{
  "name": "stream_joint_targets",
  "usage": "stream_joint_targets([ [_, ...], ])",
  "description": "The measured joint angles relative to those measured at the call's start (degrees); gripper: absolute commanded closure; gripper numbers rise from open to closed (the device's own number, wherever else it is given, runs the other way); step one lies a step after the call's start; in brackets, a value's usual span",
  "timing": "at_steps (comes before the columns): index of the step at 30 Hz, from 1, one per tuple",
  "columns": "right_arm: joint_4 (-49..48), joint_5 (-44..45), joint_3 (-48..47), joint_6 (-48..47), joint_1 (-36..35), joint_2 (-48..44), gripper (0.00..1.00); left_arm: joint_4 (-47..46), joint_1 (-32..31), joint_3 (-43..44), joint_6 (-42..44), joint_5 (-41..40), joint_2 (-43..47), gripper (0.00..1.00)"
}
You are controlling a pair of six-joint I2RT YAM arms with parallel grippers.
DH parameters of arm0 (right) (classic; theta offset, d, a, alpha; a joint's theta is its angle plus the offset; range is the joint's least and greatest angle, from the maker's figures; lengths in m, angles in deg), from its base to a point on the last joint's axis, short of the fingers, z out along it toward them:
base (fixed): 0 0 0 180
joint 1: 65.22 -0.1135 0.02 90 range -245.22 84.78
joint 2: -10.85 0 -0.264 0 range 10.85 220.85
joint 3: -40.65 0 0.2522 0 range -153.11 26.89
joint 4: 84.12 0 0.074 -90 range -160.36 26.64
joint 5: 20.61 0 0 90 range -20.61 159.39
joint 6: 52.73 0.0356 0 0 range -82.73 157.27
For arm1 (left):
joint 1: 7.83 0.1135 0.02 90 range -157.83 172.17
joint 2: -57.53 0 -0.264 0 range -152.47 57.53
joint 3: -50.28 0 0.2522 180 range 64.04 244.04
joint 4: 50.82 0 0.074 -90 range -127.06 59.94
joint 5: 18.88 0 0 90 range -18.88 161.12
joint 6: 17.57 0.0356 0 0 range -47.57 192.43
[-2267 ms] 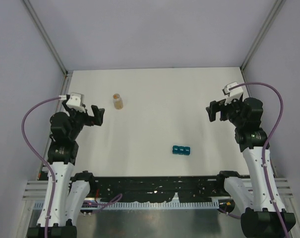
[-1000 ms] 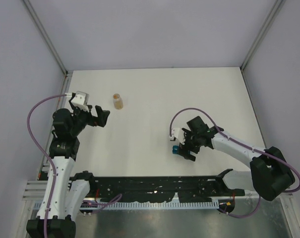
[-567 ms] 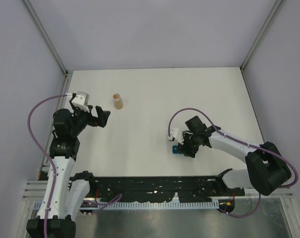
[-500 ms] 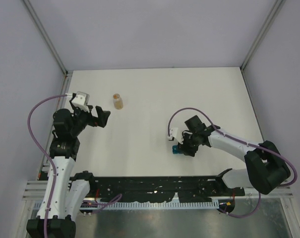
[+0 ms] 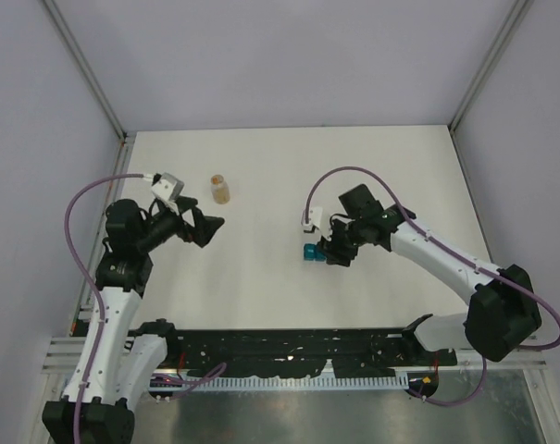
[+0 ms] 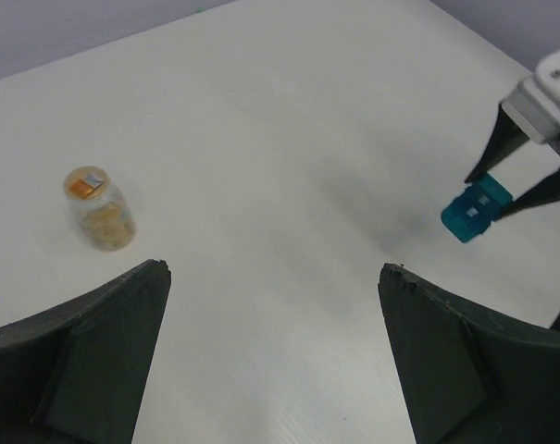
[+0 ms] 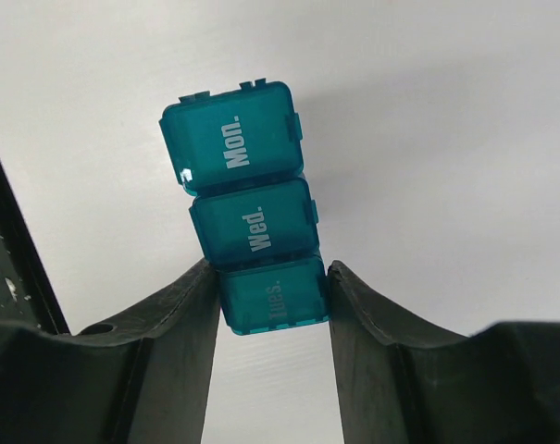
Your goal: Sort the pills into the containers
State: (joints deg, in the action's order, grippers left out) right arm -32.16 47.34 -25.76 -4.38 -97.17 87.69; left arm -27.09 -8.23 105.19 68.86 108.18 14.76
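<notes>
The teal containers (image 7: pixel 252 222) are a strip of three lidded boxes marked Mon., Wed. and Tues. My right gripper (image 7: pixel 270 276) is shut on the Tues. end, and the strip sticks out past the fingertips. In the top view the containers (image 5: pixel 309 252) sit just left of the right gripper (image 5: pixel 324 250), near the table's middle. The pills (image 6: pixel 108 227) show as a tan mass inside a clear vial (image 6: pixel 99 208), which stands upright at the back left (image 5: pixel 220 189). My left gripper (image 5: pixel 210 231) hangs open and empty, in front of the vial (image 6: pixel 275 268).
The white table (image 5: pixel 289 166) is walled by grey panels on three sides. A black rail (image 5: pixel 289 347) runs along the near edge between the arm bases. The right wrist's white camera block (image 6: pixel 550 92) shows at the right of the left wrist view, above the containers (image 6: pixel 476 210).
My right gripper closed on the teal strip and carried it back and to the left. The left arm swung its open gripper to the right and a little nearer.
</notes>
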Motion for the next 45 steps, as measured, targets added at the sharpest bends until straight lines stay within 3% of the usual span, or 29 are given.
stream_joint_targets([
  [7,3.32,-4.42,-12.9,4.72,-4.63,-0.61,0.81,3.5,-12.94,5.09,5.01,7.76,-4.83,0.01],
  [13,7.5,-7.96,-22.1,7.72,-7.23,0.96,0.82,4.17,-20.48,10.1,8.26,14.91,-11.17,0.01],
  [27,11.69,-9.25,-24.94,9.11,-8.04,2.82,0.82,1.2,-30.56,12.72,13.35,17.35,-18.64,0.04],
  [41,11.63,-9.62,-24.96,10.36,-8.07,2.64,0.83,-1.75,-34.32,12.74,15.56,12.48,-23.71,0.34],
  [45,11.61,-9.6,-24.96,10.64,-8.07,2.64,0.84,-2.73,-34.86,12.74,16.0,11.58,-23.71,0.5],
])
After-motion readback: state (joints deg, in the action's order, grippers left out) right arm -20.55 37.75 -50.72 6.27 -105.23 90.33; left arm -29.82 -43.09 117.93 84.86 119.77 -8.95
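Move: The pill box, held by its Tues. end in my right fingers, lies about 31 cm to the right of my left hand, some 4 cm back and 16 cm lower. The pill bottle stands about 18 cm ahead of my left hand, straight out and roughly 21 cm below. From my right hand the box's middle is about 3 cm left and level fore and aft, a hair higher; my left hand waits some 35 cm left, 4 cm ahead and 17 cm up. I swing my left hand about 19 cm right and some 7 cm back, turning it roughly 50 degrees clockwise to face the pill box, then partly close its fingers around the free Mon. end. My right hand keeps its grip, lifts the box and carries it left to meet it, rolling its left side up, and then holds still. ##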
